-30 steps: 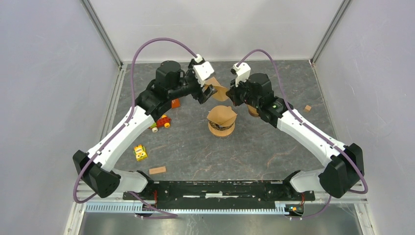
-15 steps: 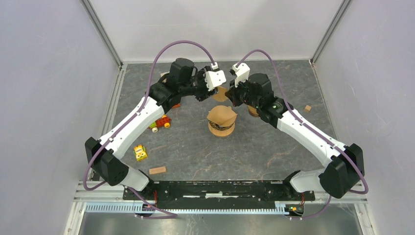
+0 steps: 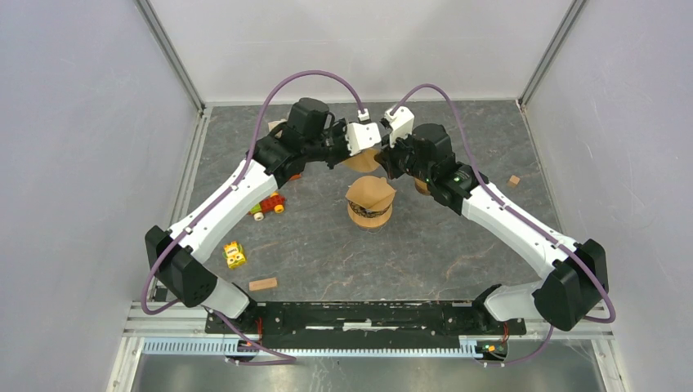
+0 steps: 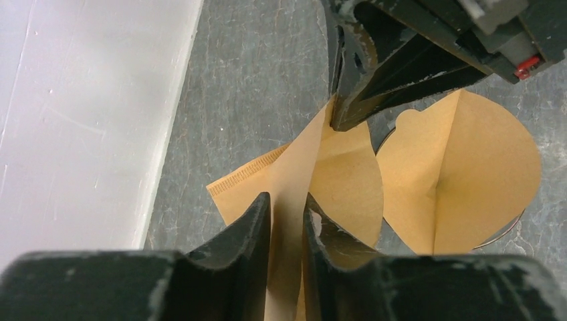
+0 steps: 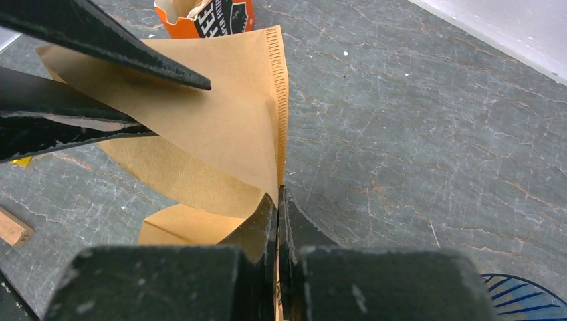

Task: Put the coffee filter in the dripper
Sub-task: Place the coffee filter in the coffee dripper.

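Observation:
A brown paper coffee filter [image 3: 359, 160] hangs in the air at the back middle of the table. My right gripper [image 5: 278, 194] is shut on its crimped seam edge. My left gripper [image 4: 287, 200] straddles the filter's [image 4: 334, 174] opposite flap, and a narrow gap still shows between its fingers. In the right wrist view those left fingers [image 5: 134, 57] lie one on each side of the paper [image 5: 214, 127]. The dripper [image 3: 369, 216] stands below at mid-table, with an opened brown cone filter [image 4: 461, 174] resting in its top.
An orange printed carton [image 5: 204, 13] stands behind the left gripper. A toy car [image 3: 268, 204], a yellow block [image 3: 235, 255] and a wooden block [image 3: 262, 284] lie on the left. A small block [image 3: 513, 180] lies at the right, and walls enclose the table.
My left gripper has moved down and turned at the held filter and its jaws have narrowed around the flap. The right gripper has stayed put, still pinching the filter.

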Controlling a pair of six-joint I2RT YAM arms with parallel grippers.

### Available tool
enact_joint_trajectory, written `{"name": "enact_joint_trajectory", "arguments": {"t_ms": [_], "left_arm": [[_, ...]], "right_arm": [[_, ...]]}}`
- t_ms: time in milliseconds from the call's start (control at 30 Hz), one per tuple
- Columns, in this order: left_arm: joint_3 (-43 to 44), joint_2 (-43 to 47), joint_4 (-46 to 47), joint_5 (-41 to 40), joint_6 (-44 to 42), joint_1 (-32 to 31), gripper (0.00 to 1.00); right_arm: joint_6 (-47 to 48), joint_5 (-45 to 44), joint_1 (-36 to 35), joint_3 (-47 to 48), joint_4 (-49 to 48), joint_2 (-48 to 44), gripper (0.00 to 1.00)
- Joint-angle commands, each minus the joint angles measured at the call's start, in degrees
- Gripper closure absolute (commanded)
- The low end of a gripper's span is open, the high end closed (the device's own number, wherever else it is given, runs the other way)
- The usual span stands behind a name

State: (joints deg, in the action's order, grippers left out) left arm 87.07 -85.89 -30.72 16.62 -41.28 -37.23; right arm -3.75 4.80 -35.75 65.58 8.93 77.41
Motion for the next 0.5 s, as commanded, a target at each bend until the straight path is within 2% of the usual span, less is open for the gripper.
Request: {"name": "enact_joint_trajectory", "arguments": {"t_ms": [0, 133, 233, 300, 467], "left_arm": [[0.9, 0.48, 0.05, 0.77, -2.09, -0.56, 0.73], [-0.22, 1.33, 0.28, 0.76, -1.86, -0.56, 0.81], [-2.03, 2.4, 1.87, 0.52, -1.1, -0.56, 0.92], [-3.3, 3.13, 3.19, 0.35, -0.31, -0.58, 0.98], [-6.52, 5.03, 6.25, -0.36, 1.64, -0.56, 0.98]], "right_arm": [[0.67, -1.03, -0.26, 1.37, -1.38, -1.2, 1.0], [0.49, -1.15, -0.29, 1.63, -1.2, -1.14, 1.0], [0.16, -1.54, -0.29, 1.67, -1.24, -1.21, 0.96], [-0.02, -1.65, -0.29, 1.57, -1.43, -1.41, 0.88], [-0.19, -1.9, -0.18, 1.41, -1.94, -2.05, 0.64]]}}
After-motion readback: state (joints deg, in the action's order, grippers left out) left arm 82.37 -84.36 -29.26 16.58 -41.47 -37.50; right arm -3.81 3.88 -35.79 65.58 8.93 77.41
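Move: The filter hangs between the hands, its middle about 3 cm to the left hand's right, 2 cm back and 3 cm below; its rim already stands between that hand's part-open fingers. From the right hand, which pinches the seam edge, it lies some 4 cm left and 2 cm back, level. The dripper with a filter already in it stands about 8 cm back and 2 cm left of the right hand, 8 cm lower; the blue dripper some 11 cm right, 2 cm ahead, 15 cm below. Closing first, then sinking: the left fingers shut from about a third open and pinch the filter's upper rim, and the hand goes down about 2 cm and slightly back, its wrist hardly turning. The right hand stays in place and, as the left closes, opens its fingers a little over a quarter, letting go of the seam edge. ##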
